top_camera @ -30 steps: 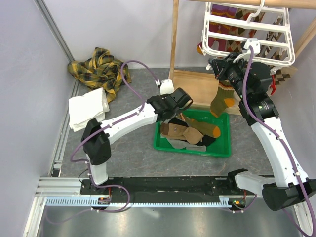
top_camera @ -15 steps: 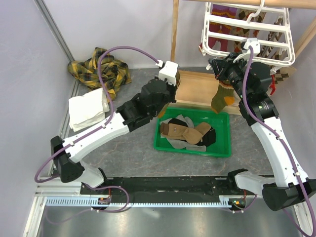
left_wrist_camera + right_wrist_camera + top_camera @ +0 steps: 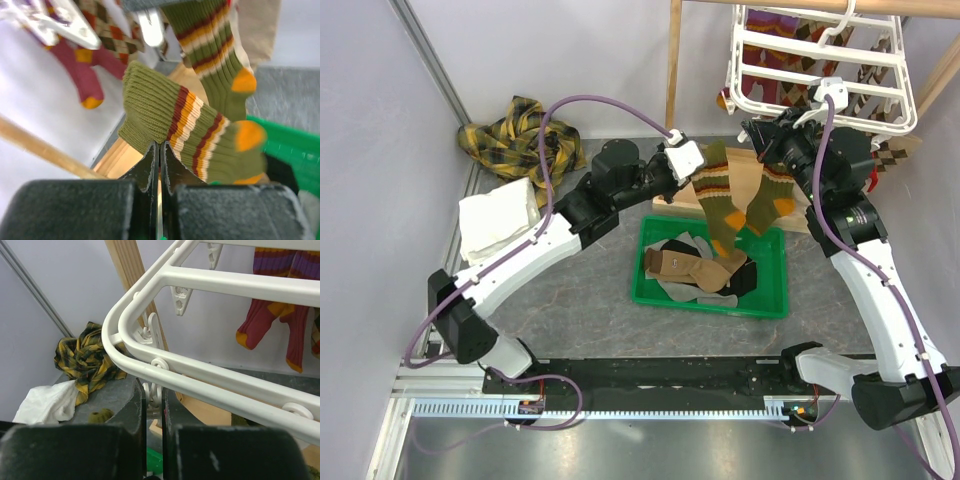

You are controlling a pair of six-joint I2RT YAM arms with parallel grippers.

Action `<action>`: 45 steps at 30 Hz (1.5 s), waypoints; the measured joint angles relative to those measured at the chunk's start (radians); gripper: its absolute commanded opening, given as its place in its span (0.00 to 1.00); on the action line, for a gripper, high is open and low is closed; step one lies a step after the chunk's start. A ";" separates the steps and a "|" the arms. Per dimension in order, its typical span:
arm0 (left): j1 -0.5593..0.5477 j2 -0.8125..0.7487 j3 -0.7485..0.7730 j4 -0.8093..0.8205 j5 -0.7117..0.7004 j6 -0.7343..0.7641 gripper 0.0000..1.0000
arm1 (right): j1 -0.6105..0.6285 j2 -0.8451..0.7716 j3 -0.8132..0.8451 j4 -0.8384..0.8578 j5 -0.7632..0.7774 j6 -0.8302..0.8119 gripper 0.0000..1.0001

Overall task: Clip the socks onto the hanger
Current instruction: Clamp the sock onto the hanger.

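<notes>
My left gripper (image 3: pixel 702 178) is shut on the cuff of an olive sock (image 3: pixel 722 205) with orange heel and striped bands, which hangs above the green bin. In the left wrist view the jaws (image 3: pixel 160 146) pinch the ribbed cuff of this sock (image 3: pixel 195 132), and a matching olive sock (image 3: pixel 210 50) hangs just behind it. My right gripper (image 3: pixel 761 140) is at the white hanger's (image 3: pixel 734 60) near left corner. Its jaws (image 3: pixel 154 395) are shut on a dangling white clip (image 3: pixel 153 390) under the hanger's rim (image 3: pixel 225 382). The second olive sock (image 3: pixel 770 205) hangs below that corner.
A green bin (image 3: pixel 772 302) holds several more socks (image 3: pixel 695 270). A wooden frame (image 3: pixel 672 70) carries the hanger, where maroon socks (image 3: pixel 270 315) hang. A yellow plaid cloth (image 3: pixel 525 135) and a folded white towel (image 3: pixel 498 222) lie at the left.
My left arm has risen out of the bin with the striped olive sock and swung up and right, beside the hanging sock. The right arm has not moved.
</notes>
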 measured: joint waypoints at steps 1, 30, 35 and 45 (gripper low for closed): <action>0.011 0.014 0.008 -0.005 0.033 0.024 0.02 | 0.000 -0.002 0.000 0.000 -0.003 0.000 0.00; 0.054 0.235 0.277 -0.096 0.223 0.397 0.02 | -0.006 0.000 0.001 0.021 -0.069 -0.028 0.00; 0.055 0.245 0.292 -0.096 0.223 0.397 0.02 | -0.007 0.004 0.001 0.024 -0.085 -0.028 0.00; 0.054 0.247 0.301 -0.079 0.224 0.396 0.02 | -0.007 0.005 0.001 0.024 -0.100 -0.028 0.00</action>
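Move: The white clip at the hanger's near left corner, still in the right fingers, is about 6 cm ahead of the left hand, 7 cm to its right and 4 cm above. The striped sock already hung lies some 14 cm right, 5 cm ahead and 8 cm lower; the green tray is roughly 6 cm back, 6 cm right and 26 cm below. From the right hand, the held sock's cuff is about 6 cm back, 7 cm left and 5 cm below. Forward and right in about equal parts, some 6 cm in all, the left hand carries the striped sock by its cuff towards the clip, first dipping about 2.5 cm, then rising to end slightly higher. Its wrist rolls and swings clockwise, about 20 degrees overall, fingers still pinching. The right hand keeps its grip on the clip and eases about 1 cm left to meet the cuff. ##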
